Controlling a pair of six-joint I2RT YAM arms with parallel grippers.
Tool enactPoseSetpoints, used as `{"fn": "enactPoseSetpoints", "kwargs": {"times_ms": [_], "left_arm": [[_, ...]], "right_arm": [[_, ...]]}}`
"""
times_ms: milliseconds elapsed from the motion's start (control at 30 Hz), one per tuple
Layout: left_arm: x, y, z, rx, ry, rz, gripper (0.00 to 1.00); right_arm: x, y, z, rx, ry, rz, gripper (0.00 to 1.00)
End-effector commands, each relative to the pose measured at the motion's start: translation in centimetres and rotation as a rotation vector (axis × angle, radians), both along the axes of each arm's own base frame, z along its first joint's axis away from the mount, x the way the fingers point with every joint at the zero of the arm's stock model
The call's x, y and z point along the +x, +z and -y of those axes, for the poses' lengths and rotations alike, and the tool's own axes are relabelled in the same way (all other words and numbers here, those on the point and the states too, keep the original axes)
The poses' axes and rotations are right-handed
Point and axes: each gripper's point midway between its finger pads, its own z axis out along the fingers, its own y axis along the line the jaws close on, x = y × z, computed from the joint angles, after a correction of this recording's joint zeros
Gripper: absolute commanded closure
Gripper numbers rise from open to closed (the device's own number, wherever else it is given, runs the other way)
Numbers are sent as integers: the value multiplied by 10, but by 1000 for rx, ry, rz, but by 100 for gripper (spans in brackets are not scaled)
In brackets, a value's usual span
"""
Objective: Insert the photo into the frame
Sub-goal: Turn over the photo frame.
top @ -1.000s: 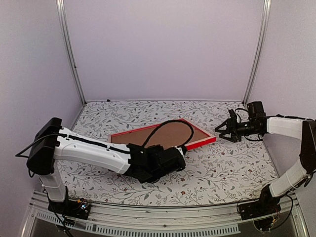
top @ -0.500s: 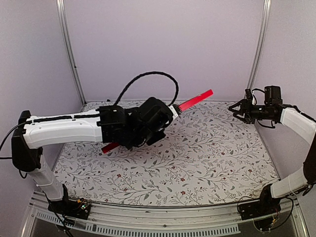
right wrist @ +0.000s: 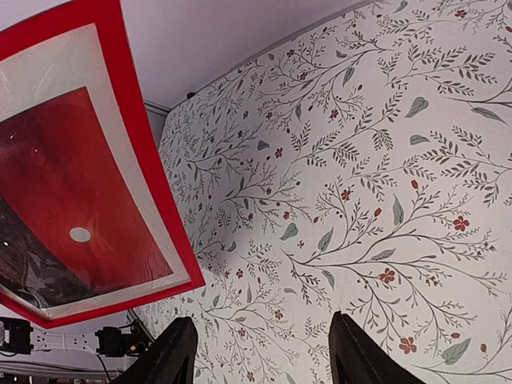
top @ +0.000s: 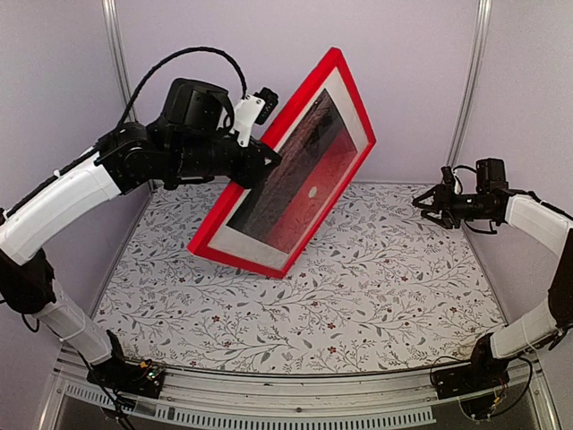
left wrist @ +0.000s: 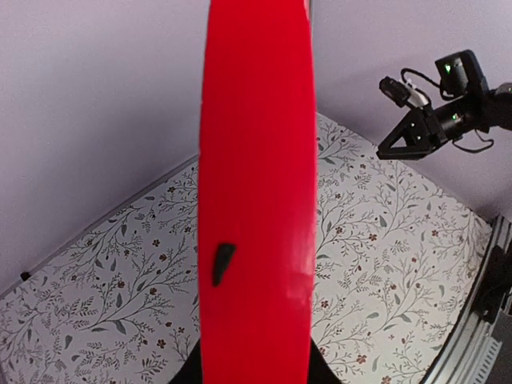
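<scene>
My left gripper (top: 257, 158) is shut on the left edge of the frame (top: 235, 253) and holds it high and tilted, red front towards the top camera. Inside it, behind a white mat (top: 351, 116), sits the photo (top: 300, 175), part bright red with a white dot and part dark and streaky. In the left wrist view the frame's red edge (left wrist: 256, 200) fills the middle and hides the jaws. Whether the frame's lower edge touches the table I cannot tell. My right gripper (top: 423, 204) hovers open and empty at the right. Its wrist view shows the frame (right wrist: 136, 136) and photo (right wrist: 72, 192) beyond the gripper (right wrist: 260, 352).
The table (top: 376, 305) wears a floral cloth. Pale walls enclose it, with metal posts (top: 121, 81) at the back corners. A black cable (top: 188, 54) loops above the left arm.
The frame lay back-up on the table a second ago. The left arm has lifted it and turned it, front now facing the camera. The right gripper drew back to the right.
</scene>
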Motion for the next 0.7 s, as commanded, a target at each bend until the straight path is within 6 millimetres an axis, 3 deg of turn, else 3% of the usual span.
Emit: {"fn": "enactPoseSetpoints", "kwargs": {"times_ms": [0, 100, 267, 433, 667], "left_arm": [[16, 99, -41, -455, -6, 18, 100], [32, 96, -65, -589, -21, -59, 100], [52, 80, -86, -763, -101, -208, 100], [68, 49, -94, -903, -147, -354, 100], [82, -14, -85, -997, -139, -540, 100]], "right_arm": [[6, 10, -1, 4, 22, 27, 41], [7, 10, -2, 6, 25, 27, 41], [8, 6, -3, 11, 33, 16, 41], [8, 0, -3, 13, 40, 0, 41], [8, -9, -4, 9, 47, -13, 41]]}}
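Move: I already hold the photo frame up by the middle of a long side in my left hand, its photo face towards my base. The frame's middle lies about 10 cm ahead of that hand, 8 cm to its right and 6 cm lower. The bare table middle is some 35 cm below that hand, level with it ahead and 7 cm to its right. From my empty right hand, the frame's middle is about 30 cm left, 2 cm ahead and 12 cm higher. I swing the pinched frame forward and to my left, away from my right hand, about 10 cm each way. Then I sink roughly 9 cm towards the table. All the while my left wrist rolls some 60 degrees, counter-clockwise looking along the fingers, which keep their hold on the long side. ##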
